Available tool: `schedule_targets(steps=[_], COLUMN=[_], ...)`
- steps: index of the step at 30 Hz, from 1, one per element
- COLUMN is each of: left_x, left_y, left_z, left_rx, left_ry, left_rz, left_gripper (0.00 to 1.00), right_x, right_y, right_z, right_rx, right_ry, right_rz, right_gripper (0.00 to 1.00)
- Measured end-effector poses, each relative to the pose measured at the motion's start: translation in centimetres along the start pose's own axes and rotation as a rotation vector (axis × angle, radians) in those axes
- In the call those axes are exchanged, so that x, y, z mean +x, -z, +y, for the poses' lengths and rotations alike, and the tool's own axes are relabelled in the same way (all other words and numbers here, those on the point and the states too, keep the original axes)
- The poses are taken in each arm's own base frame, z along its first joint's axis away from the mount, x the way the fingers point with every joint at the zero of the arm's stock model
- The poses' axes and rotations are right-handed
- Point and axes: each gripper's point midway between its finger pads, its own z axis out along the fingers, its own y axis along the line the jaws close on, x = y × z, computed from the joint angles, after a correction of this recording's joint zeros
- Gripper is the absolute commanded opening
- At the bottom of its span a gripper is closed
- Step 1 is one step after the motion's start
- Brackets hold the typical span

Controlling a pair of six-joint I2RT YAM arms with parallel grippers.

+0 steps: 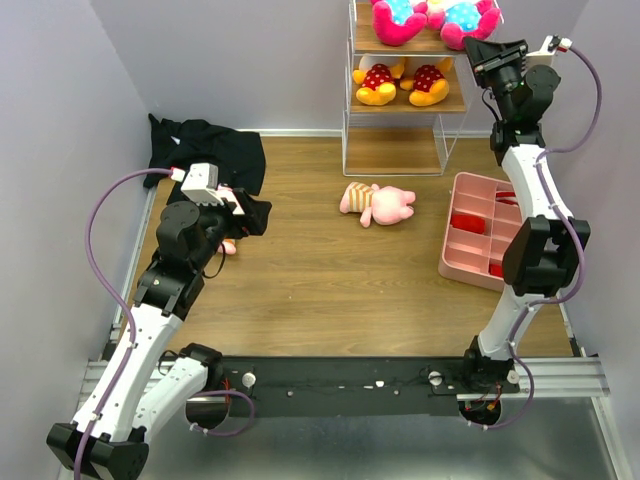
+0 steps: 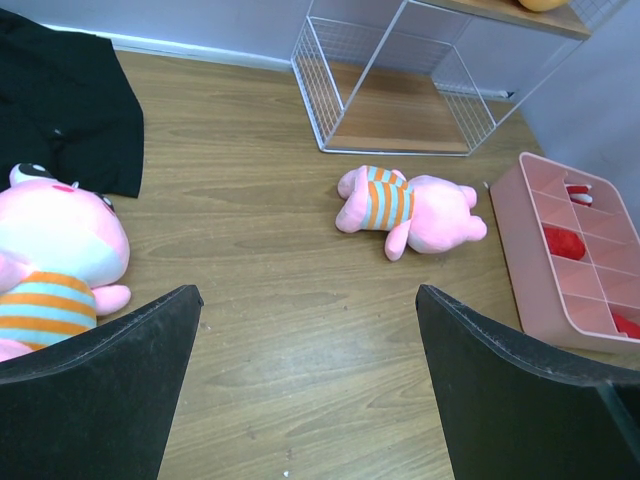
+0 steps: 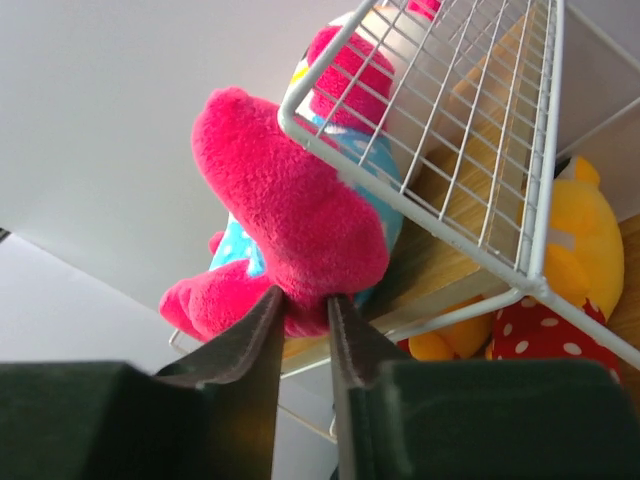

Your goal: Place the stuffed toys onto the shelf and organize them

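The shelf (image 1: 392,150) stands at the back. Two blue-and-magenta stuffed toys (image 1: 398,20) sit on its upper board, two yellow ones (image 1: 378,82) on the board below. My right gripper (image 1: 485,48) is up at the upper board's right end. In the right wrist view its tips (image 3: 305,300) pinch a magenta limb of a toy (image 3: 290,200) hanging past the shelf wire (image 3: 530,288). A pale pink striped toy (image 1: 378,203) (image 2: 415,205) lies mid-table. Another pink toy (image 2: 55,255) lies just left of my open, empty left gripper (image 2: 310,330) (image 1: 240,215).
A black cloth (image 1: 205,150) (image 2: 70,110) lies at the back left. A pink compartment tray (image 1: 480,230) (image 2: 560,270) with red items sits on the right, beside the right arm. The shelf's bottom board is bare. A yellow toy (image 3: 570,250) shows under the wire.
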Motion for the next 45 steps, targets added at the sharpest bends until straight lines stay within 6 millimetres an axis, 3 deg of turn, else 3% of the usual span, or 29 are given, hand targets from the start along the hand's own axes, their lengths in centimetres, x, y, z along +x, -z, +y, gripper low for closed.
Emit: schedule_targets(steps=[8, 16, 21, 26, 33, 34, 38, 41, 43, 45], left_x=[0.1, 0.1, 0.1, 0.1, -0.1, -0.1, 0.1, 0.1, 0.1, 0.1], left_y=[-0.1, -0.1, -0.1, -0.1, -0.1, -0.1, -0.1, 0.0, 0.0, 0.0], left_z=[0.1, 0.1, 0.1, 0.1, 0.7, 0.8, 1.4, 1.5, 1.5, 1.5], left_rx=[-0.002, -0.003, -0.003, -0.004, -0.036, -0.042, -0.073, -0.083, -0.082, -0.082], left_ry=[0.000, 0.000, 0.000, 0.000, 0.000, 0.001, 0.004, 0.004, 0.004, 0.003], left_rz=[0.003, 0.002, 0.002, 0.002, -0.006, -0.007, -0.004, -0.005, -0.005, -0.005], left_gripper=[0.99, 0.99, 0.99, 0.99, 0.99, 0.99, 0.99, 0.99, 0.99, 0.99], right_x=[0.7, 0.6, 0.6, 1.4, 6.0, 7.5, 11.5, 15.8, 18.8, 20.7], right_y=[0.1, 1.1, 3.2, 7.0, 15.1, 17.2, 22.0, 25.9, 27.8, 28.4], right_z=[-0.6, 0.4, 1.3, 2.0, -0.7, -2.1, -5.8, -9.5, -11.1, -11.5], right_rx=[0.030, 0.062, 0.112, 0.160, 0.297, 0.344, 0.455, 0.559, 0.615, 0.631], right_ry=[-0.018, -0.017, -0.016, -0.017, 0.019, 0.028, 0.024, 0.001, 0.006, 0.022], right_rz=[0.034, 0.055, 0.076, 0.100, 0.206, 0.243, 0.334, 0.425, 0.505, 0.560], right_gripper=[0.54, 0.58, 0.64, 0.64, 0.64, 0.64, 0.63, 0.63, 0.63, 0.62])
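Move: My right hand is up at the top shelf, fingertips at a pink foot of the right panda toy, whose middle is about 4 cm ahead, 2 cm left and 4 cm above. The striped pig toy lies on the table 11 cm back, 15 cm left and some 42 cm below. From that pig, the pink bin stands 31 cm right and 9 cm nearer me, the bottom shelf board 21 cm beyond and 7 cm right. From my left hand, the pig is about 18 cm ahead, 28 cm right and 27 cm below. I spread my right fingers from a quarter to nearly two-thirds open and come free of the panda's foot, first backing almost level out from the top shelf, then swooping down and back towards the pig, drifting left late. In all I sink about 29 cm and draw back 22, tipping the fingers some 45 degrees downward to stop short of and above the pig, touching nothing. ##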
